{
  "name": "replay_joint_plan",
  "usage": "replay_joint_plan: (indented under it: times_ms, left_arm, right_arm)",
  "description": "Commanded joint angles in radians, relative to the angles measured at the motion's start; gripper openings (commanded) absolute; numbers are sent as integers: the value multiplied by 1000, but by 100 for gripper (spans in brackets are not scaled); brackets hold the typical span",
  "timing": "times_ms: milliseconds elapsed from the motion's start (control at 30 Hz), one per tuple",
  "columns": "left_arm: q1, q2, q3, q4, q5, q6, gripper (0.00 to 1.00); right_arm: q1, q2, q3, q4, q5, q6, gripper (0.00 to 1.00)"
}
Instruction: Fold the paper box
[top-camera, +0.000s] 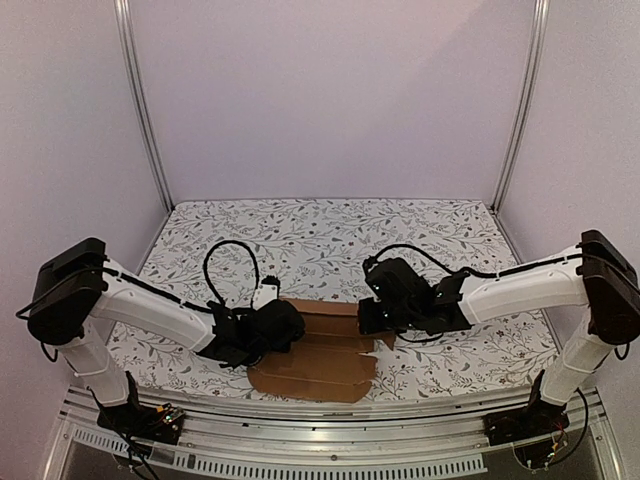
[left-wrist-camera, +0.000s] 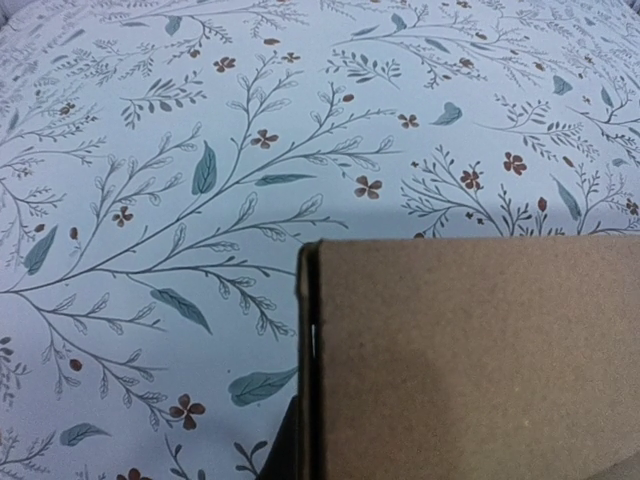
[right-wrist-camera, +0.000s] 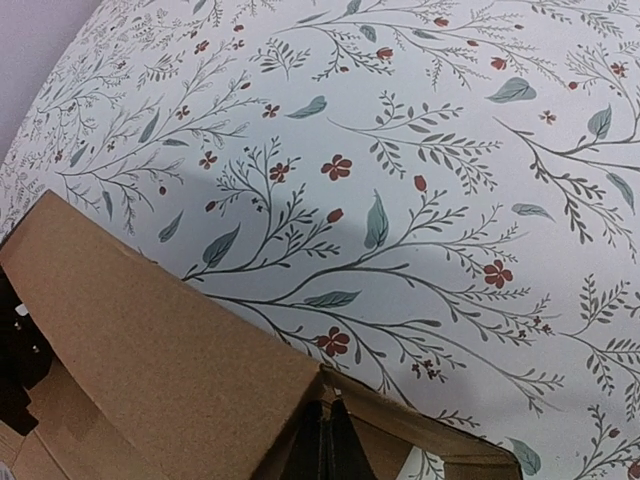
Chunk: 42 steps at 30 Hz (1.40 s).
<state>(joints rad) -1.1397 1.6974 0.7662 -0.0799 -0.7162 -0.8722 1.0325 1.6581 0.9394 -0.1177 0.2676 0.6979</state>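
The paper box (top-camera: 322, 358) is a brown cardboard sheet lying mostly flat at the near middle of the table. My left gripper (top-camera: 283, 326) is at its left edge. In the left wrist view a raised panel (left-wrist-camera: 470, 360) fills the lower right. One dark finger (left-wrist-camera: 284, 462) lies against the panel's left edge and the other is hidden behind it. My right gripper (top-camera: 373, 318) is at the sheet's far right corner. In the right wrist view its fingertips (right-wrist-camera: 330, 445) are pressed together under a lifted corner of cardboard (right-wrist-camera: 150, 340).
The table carries a white cloth with a leaf and flower print (top-camera: 330, 235). Plain walls and two metal posts (top-camera: 145, 110) enclose the back and sides. A metal rail (top-camera: 330, 425) runs along the near edge by the arm bases.
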Motion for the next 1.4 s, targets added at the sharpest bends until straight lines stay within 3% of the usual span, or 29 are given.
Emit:
replay_joint_plan:
  times_ms: [0, 333, 733, 1033, 1367]
  left_arm:
    - [-20, -5, 10, -38, 61, -18, 0]
    - [-20, -17, 16, -36, 119, -26, 0]
    - [-9, -57, -11, 37, 226, -49, 0]
    - [63, -90, -154, 322, 379, -88, 0]
    - [92, -97, -145, 368, 343, -55, 0]
  right_arm:
    - [-6, 27, -52, 165, -44, 92, 0]
    - [-5, 38, -143, 423, -62, 216, 0]
    - [-5, -77, -220, 550, -78, 219, 0]
    - [-4, -222, -282, 533, -108, 153, 0]
    - [14, -386, -205, 270, -159, -8, 0]
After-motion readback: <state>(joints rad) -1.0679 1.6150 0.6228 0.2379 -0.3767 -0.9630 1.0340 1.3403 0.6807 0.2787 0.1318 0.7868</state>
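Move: Just off the right hand's closed fingertips is the box's right end flap, its middle about 4 cm to the right, level fore and aft and some 3 cm lower. The far wall's middle is roughly 7 cm left and 2 cm ahead of that hand, 2 cm below; the near panel lies about 9 cm left, 9 cm back and 7 cm below. From the left hand, gripping the far wall's left end, the flap is some 18 cm right and 1 cm ahead, about level. Working at the far wall's right corner, the closed right fingers push about 2 cm left and 1 cm down while the hand rolls its left side up nearly 30 degrees, then rise some 10 cm away from the box, easing back a little. The left hand keeps its pinch on the wall, shifting right about 3 cm and back a little as it rolls right side up. ##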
